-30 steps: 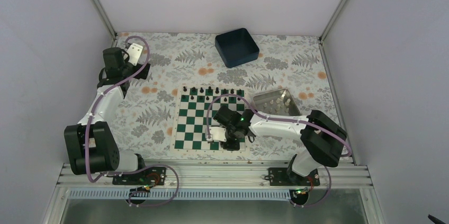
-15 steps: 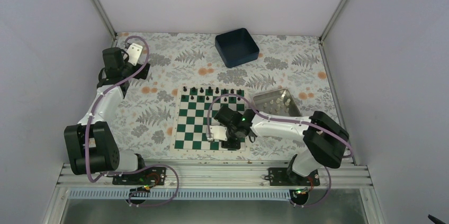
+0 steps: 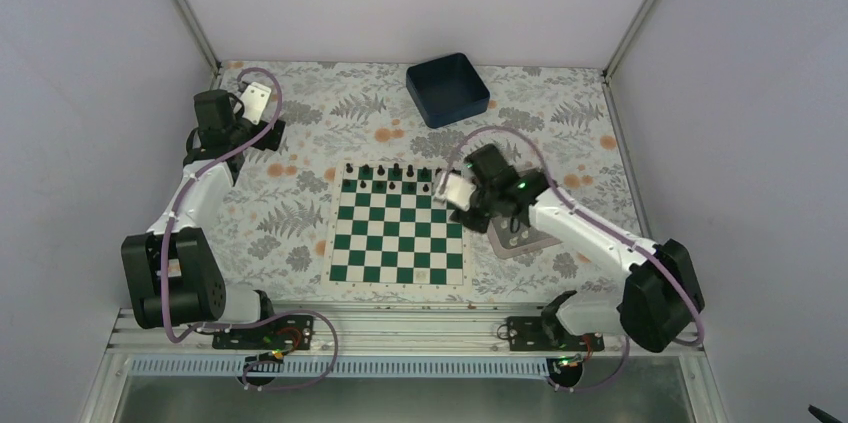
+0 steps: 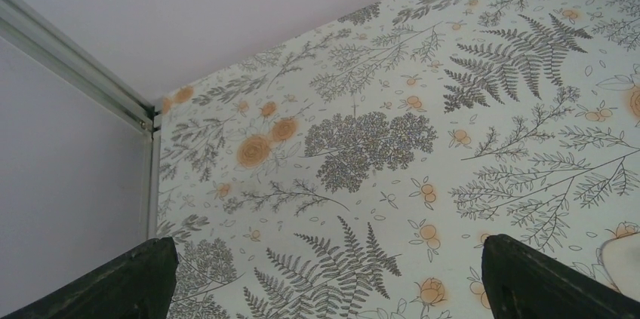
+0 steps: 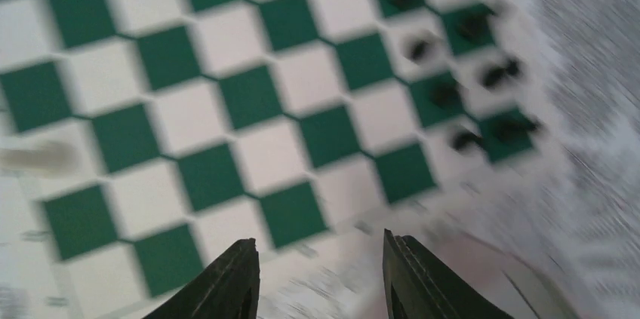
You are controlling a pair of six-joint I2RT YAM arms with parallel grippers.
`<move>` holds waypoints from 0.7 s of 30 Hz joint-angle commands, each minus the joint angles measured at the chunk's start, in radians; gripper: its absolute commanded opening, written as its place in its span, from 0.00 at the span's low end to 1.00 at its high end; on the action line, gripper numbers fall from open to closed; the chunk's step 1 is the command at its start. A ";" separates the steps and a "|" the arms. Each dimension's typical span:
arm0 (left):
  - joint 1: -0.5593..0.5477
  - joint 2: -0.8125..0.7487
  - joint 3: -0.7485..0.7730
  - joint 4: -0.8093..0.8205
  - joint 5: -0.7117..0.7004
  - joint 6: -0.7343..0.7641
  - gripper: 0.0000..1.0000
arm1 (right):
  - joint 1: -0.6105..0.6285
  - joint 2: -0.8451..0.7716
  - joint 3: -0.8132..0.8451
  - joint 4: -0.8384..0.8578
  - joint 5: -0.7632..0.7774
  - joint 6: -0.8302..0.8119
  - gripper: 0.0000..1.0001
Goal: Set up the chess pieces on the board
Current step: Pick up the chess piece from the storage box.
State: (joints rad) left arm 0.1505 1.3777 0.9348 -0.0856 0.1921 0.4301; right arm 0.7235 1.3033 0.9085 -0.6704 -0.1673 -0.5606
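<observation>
The green and white board (image 3: 398, 229) lies in the middle of the table and shows blurred in the right wrist view (image 5: 226, 100). My right gripper (image 3: 470, 205) hangs over the board's right border, beside the tray; in its wrist view it (image 5: 318, 240) is open and empty. A pale blurred shape (image 5: 38, 157), maybe a white piece, stands near the board's edge. The white pieces in the tray are hidden under my right arm. My left gripper (image 3: 250, 113) is at the far left, open and empty over bare cloth (image 4: 330, 247).
Black pieces (image 3: 395, 175) fill the board's far rows and also show in the right wrist view (image 5: 468, 85). The silver tray (image 3: 510, 246) lies right of the board, mostly under my right arm. A dark blue bin (image 3: 447, 89) stands at the back.
My right arm has swung from the board's near edge up and to the right, to the board's right border by the tray. The left arm has not moved.
</observation>
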 commanded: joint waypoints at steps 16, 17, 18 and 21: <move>0.013 0.006 -0.004 0.027 0.005 -0.007 1.00 | -0.570 0.230 0.045 0.105 -0.029 -0.233 0.42; 0.014 0.005 -0.005 0.027 0.004 -0.006 1.00 | -0.570 0.236 0.050 0.116 -0.030 -0.227 0.41; 0.015 0.005 -0.006 0.027 0.003 -0.005 1.00 | -0.569 0.242 0.057 0.121 -0.031 -0.224 0.41; 0.020 0.003 -0.005 0.027 0.004 -0.003 1.00 | -0.569 0.267 0.081 0.121 -0.031 -0.220 0.41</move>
State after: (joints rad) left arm 0.1593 1.3830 0.9348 -0.0841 0.1921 0.4301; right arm 0.1604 1.5505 0.9333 -0.5949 -0.1719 -0.7692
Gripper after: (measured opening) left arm 0.999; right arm 0.408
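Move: The next white piece stands in the far-left part of the storage box, about 10 cm ahead of the right hand, 15 cm to its right and 9 cm below. The storage box's middle lies 5 cm ahead and 17 cm right; the board's middle is some 11 cm left and 2 cm ahead. The nearest black pawn is about 12 cm ahead and 1 cm right. From the idle left hand, that white piece lies roughly 55 cm right, 10 cm back and 17 cm below. Swinging fast to the right and forward, the empty right hand leaves the board's edge and crosses level to above the far-left part of the storage box, then sinks about 6 cm towards the white pieces there. Sideways it covers some 15 cm; the wrist turns about 20 degrees clockwise, and the fingers stay half open. ##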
